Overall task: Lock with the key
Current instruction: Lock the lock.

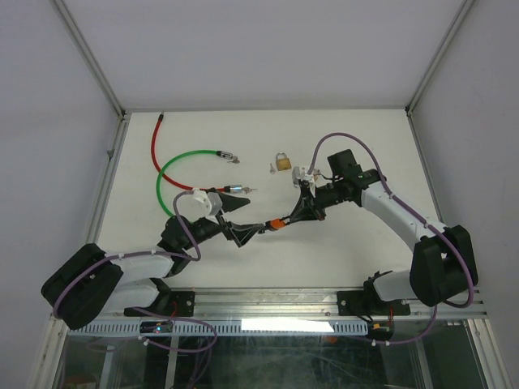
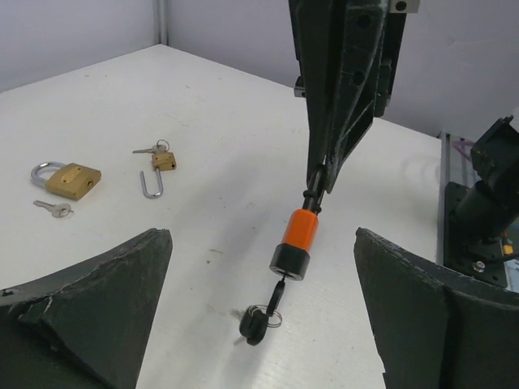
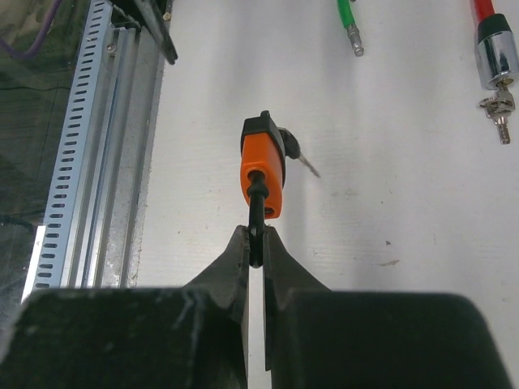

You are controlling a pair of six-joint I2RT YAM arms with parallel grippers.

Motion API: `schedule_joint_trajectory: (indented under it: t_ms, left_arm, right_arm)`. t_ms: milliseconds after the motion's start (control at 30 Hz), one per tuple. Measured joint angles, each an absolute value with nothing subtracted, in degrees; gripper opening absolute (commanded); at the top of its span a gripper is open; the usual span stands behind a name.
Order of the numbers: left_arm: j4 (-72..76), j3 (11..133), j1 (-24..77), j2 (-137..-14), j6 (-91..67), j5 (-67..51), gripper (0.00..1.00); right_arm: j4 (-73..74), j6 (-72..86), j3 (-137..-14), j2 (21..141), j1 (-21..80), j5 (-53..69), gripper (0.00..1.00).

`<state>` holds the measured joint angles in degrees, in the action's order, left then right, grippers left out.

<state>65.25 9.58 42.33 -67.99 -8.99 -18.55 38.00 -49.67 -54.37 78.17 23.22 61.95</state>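
An orange padlock [image 2: 298, 235] with a black base hangs above the table, and my right gripper [image 3: 255, 243] is shut on its black shackle [image 3: 258, 212]. A black-headed key [image 2: 280, 290] sits in the keyhole at the lock's bottom, with a ring and a second black key [image 2: 258, 324] dangling from it. My left gripper [image 2: 261, 243] is open, its wide fingers [image 2: 122, 300] on either side of the lock and touching nothing. In the top view the lock [image 1: 277, 224] is at the table's middle, between the left gripper [image 1: 254, 232] and the right gripper [image 1: 289, 217].
A brass padlock [image 2: 71, 180] lies beside a small loose key [image 2: 55, 208]; a smaller open padlock [image 2: 158, 166] with keys lies near it. A green cable lock [image 1: 182, 162] and a red cable lock [image 1: 155, 144] lie at the far left. A slotted metal rail [image 3: 97, 162] runs along the near edge.
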Motion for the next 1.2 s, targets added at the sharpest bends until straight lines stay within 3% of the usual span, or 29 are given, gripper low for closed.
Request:
schedule_joint_trajectory:
  t_ms: [233,433,667,933,1200]
  left_arm:
    - [67.1,9.7,38.2,-70.5,-15.4,-27.8,0.98]
    - [63.1,13.3,38.2,-73.6,-14.1,-31.9,0.79]
    - [58.2,17.4,40.5,-79.7,-5.6,-33.6,0.75]
    - [54.0,21.8,41.3,-88.8,3.2,-38.0,0.56]
    - [52.9,24.2,41.3,-92.0,3.6,-39.8,0.55]
  right_arm:
    - [42.7,-52.4,-57.5,79.4,23.1,62.0,0.0]
    - [44.4,-52.9,-57.7,81.0,23.1,61.3,0.0]
    - [45.1,-52.9,-58.0,82.2,23.8,59.9,0.0]
    - [45.1,-53.7,-58.0,82.2,25.3,58.6,0.0]
    - [45.1,-54.1,-58.0,82.4,25.9,57.5,0.0]
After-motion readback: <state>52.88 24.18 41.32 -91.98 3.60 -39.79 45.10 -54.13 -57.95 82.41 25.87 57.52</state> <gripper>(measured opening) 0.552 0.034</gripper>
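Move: The orange lock, held by its shackle in the shut right gripper, lies about 7 cm to the right of the open left hand, 2 cm nearer the base and some 7 cm lower. Its key hangs on the left hand's side, about 4 cm right, 3 back and 9 below. The red hose's end is roughly 10 cm ahead, 3 left and 15 down. From the right hand the lock is about 5 cm left, 1 back, 3 below. One left finger comes up against the side of the lock's body as the hand sinks about 9 cm and reaches some 5 cm to the right, past the dangling key, to straddle the lock. On the way the left hand turns clockwise about 20 degrees, tips its fingers down and half closes them. The right hand keeps pinching the shackle and lowers it about 1.5 cm. ##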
